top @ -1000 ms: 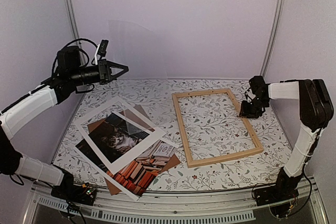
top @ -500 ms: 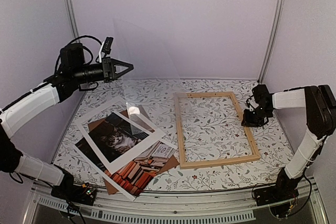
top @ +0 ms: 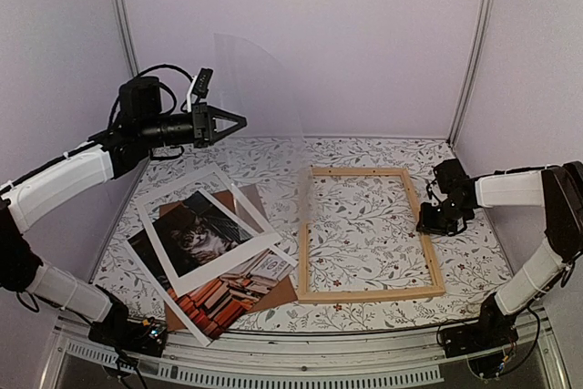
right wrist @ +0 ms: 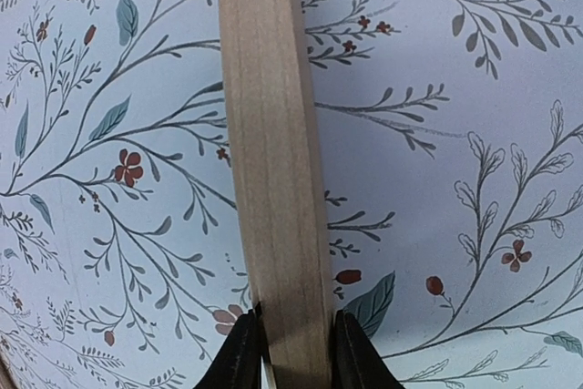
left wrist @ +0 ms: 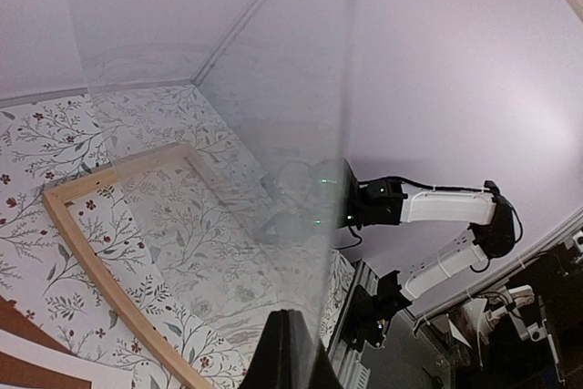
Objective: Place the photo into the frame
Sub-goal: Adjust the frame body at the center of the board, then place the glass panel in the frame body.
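The photo, a cat among books, lies face up at the front left of the table, partly under a white mat border. The light wooden frame lies flat right of centre. My right gripper is shut on the frame's right bar, one finger on each side. My left gripper hangs in the air above the table's back left, shut on the edge of a clear pane that stands upright between photo and frame. In the left wrist view the pane fills the picture above the gripper.
A brown backing board lies under the photo. The table has a floral cloth. Pale booth walls with metal posts close the back and sides. The right arm shows through the pane in the left wrist view.
The right gripper has closed on the frame's right bar and the frame has swung towards the front. The left gripper has carried the pane rightwards. The photo and mat have turned a little.
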Robot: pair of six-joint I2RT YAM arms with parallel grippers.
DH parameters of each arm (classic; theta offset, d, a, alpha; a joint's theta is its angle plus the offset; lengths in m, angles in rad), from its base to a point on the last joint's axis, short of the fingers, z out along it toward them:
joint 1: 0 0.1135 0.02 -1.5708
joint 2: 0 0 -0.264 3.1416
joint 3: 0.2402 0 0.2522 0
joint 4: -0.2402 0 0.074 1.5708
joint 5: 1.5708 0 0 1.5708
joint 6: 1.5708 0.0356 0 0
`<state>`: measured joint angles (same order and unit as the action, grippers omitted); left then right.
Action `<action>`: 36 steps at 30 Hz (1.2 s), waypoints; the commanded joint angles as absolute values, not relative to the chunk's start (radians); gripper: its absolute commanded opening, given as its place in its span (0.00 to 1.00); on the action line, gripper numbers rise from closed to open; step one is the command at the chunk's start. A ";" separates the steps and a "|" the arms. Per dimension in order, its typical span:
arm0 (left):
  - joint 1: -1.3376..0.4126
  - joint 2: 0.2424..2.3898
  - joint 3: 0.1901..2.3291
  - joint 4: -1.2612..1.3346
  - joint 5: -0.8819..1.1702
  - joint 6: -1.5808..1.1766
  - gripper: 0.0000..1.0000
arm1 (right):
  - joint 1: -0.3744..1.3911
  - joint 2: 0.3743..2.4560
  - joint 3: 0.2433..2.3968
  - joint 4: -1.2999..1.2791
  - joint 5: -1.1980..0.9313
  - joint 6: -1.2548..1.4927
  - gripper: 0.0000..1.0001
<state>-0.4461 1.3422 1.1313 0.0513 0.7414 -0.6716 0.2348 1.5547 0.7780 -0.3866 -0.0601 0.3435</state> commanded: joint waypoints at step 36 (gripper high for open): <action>-0.828 2.019 1.432 0.727 0.772 -1.332 0.00 | -0.175 1.450 1.041 -0.502 -0.177 0.241 0.67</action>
<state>-0.8291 1.9144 1.4651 0.5831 0.7681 -1.2026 -0.1726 1.4746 1.0206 -0.4973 -0.1432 0.2607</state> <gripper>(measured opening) 0.017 0.676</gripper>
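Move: The left hand, high up, holds the clear sheet; the frame's middle lies roughly 28 cm to its right, straight ahead 0, and some 33 cm below. From that hand, the cat photo is about 15 cm left and 4 cm back, the book photo 6 cm left and 20 cm back, both down on the board. The right hand has the frame's right rail between its fingers, the frame's middle some 16 cm to its left and 1 cm ahead. The right hand nudges about 1 cm left on the frame's right rail as its fingers open and let go, then rises some 10 cm clear and swings about 13 cm to the right and a little forward, wrist turning roughly 20 degrees, fingers left wide. Meanwhile the left hand, fingers still shut on the clear sheet, carries it high and nearly level about 20 cm to the right towards the frame, drawing slightly back and turning clockwise some 25 degrees while tilting. ##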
